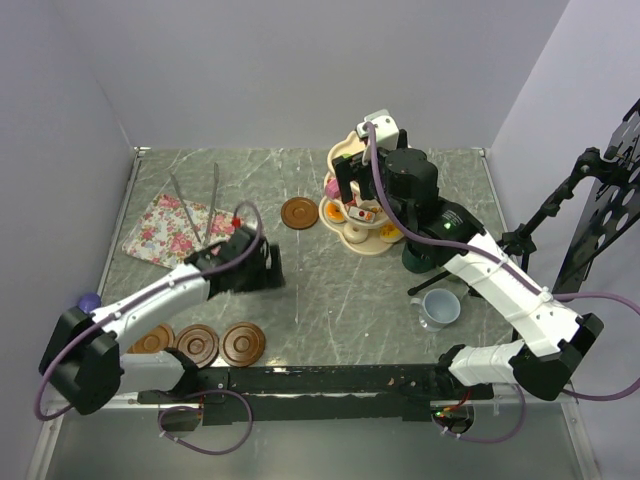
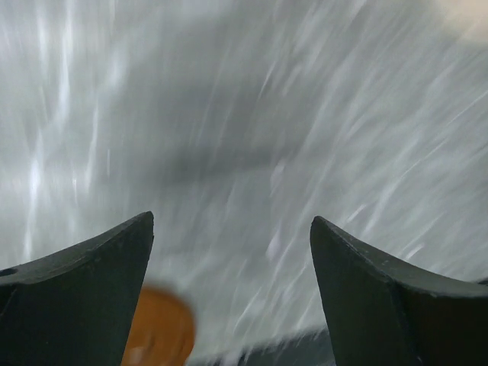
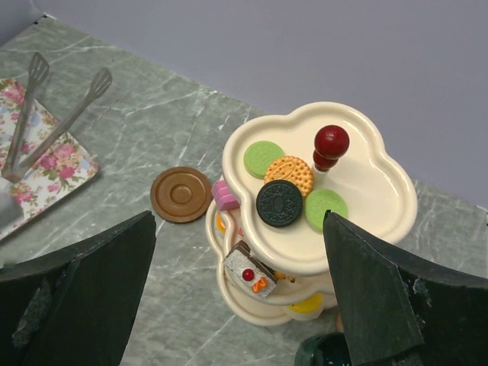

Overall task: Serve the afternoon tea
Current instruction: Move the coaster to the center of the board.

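The cream three-tier stand (image 1: 345,152) with a red knob (image 3: 331,143) stands at the back centre, holding biscuits (image 3: 279,202) on top and small cakes (image 3: 249,273) below. My right gripper (image 1: 358,193) hovers open just above it, nothing between its fingers (image 3: 91,282). One brown saucer (image 1: 298,212) lies left of the stand. Three more saucers (image 1: 243,343) sit in a row at the front left. My left gripper (image 1: 272,268) hangs open and empty over bare table; its view is motion-blurred, with a brown saucer (image 2: 160,329) at the bottom. A grey-blue mug (image 1: 440,308) and a dark green mug (image 3: 324,354) stand right of centre.
A floral tray (image 1: 165,232) with thin metal tongs (image 1: 195,200) lies at the back left. A small purple object (image 1: 88,302) sits at the left edge. Grey walls enclose the table on three sides, and a black stand (image 1: 580,200) rises at the right.
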Controlling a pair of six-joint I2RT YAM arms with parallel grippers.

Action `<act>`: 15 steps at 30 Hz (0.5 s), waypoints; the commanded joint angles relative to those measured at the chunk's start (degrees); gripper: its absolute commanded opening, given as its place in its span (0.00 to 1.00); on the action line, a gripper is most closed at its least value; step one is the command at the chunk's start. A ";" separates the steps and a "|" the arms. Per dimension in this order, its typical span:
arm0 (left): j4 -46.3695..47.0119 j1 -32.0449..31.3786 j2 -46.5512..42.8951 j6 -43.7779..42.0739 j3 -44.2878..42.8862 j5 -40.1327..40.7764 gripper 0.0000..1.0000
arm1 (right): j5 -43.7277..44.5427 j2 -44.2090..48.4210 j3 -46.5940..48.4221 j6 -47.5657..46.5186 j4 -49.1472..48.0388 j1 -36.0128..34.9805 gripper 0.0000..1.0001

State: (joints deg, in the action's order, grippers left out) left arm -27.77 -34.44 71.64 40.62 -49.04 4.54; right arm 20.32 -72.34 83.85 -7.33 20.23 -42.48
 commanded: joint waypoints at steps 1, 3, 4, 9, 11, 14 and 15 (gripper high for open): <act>-8.87 -6.24 -7.55 10.60 7.18 1.71 0.88 | -2.03 1.23 -0.01 1.88 -1.95 0.29 0.96; -8.97 -8.79 -10.54 13.51 10.00 -0.75 0.88 | -2.47 1.23 -0.53 2.58 -2.21 0.29 0.96; -8.88 -10.02 -11.77 14.82 11.06 -1.36 0.87 | -2.65 1.23 -0.71 3.02 -2.21 0.29 0.96; -11.51 -13.81 -11.44 17.38 13.53 -2.60 0.87 | -3.70 1.06 -0.71 5.13 -1.42 0.29 0.96; -14.49 -16.27 -8.81 18.44 12.74 -1.12 0.87 | -3.97 1.14 -0.80 5.49 -1.25 0.20 0.95; -18.71 -18.21 -6.52 21.77 12.21 2.05 0.87 | -3.09 1.84 -1.32 5.75 -0.89 0.20 0.95; -19.07 -18.30 -6.07 22.22 12.38 2.32 0.87 | -2.74 2.20 -1.59 5.66 -0.81 0.20 0.95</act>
State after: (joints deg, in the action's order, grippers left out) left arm -41.41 -51.31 63.96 57.82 -35.99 4.05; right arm 17.04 -72.23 83.11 -3.01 20.29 -42.48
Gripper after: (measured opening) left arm 0.869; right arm 0.956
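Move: The right-hand one of the three coasters at the near edge lies about 12 cm back from the left gripper, 6 cm to its left and 8 cm below. The middle coaster is some 10 cm farther left beside it, the leftmost about 21 cm to its left. The coaster already laid out by the stand lies roughly 26 cm ahead of the left gripper and 9 cm to its right. From the right gripper, the right-hand coaster is about 20 cm back, 29 cm left and 37 cm below. Bring the left gripper back towards the right-hand coaster at the near edge, about 14 cm in a quick sweep that slows after the first half, sinking some 6 cm on the way. Tip the fingers about 20 degrees nearer to straight down and keep them wide open, ending just right of the coaster, still clear of it. ##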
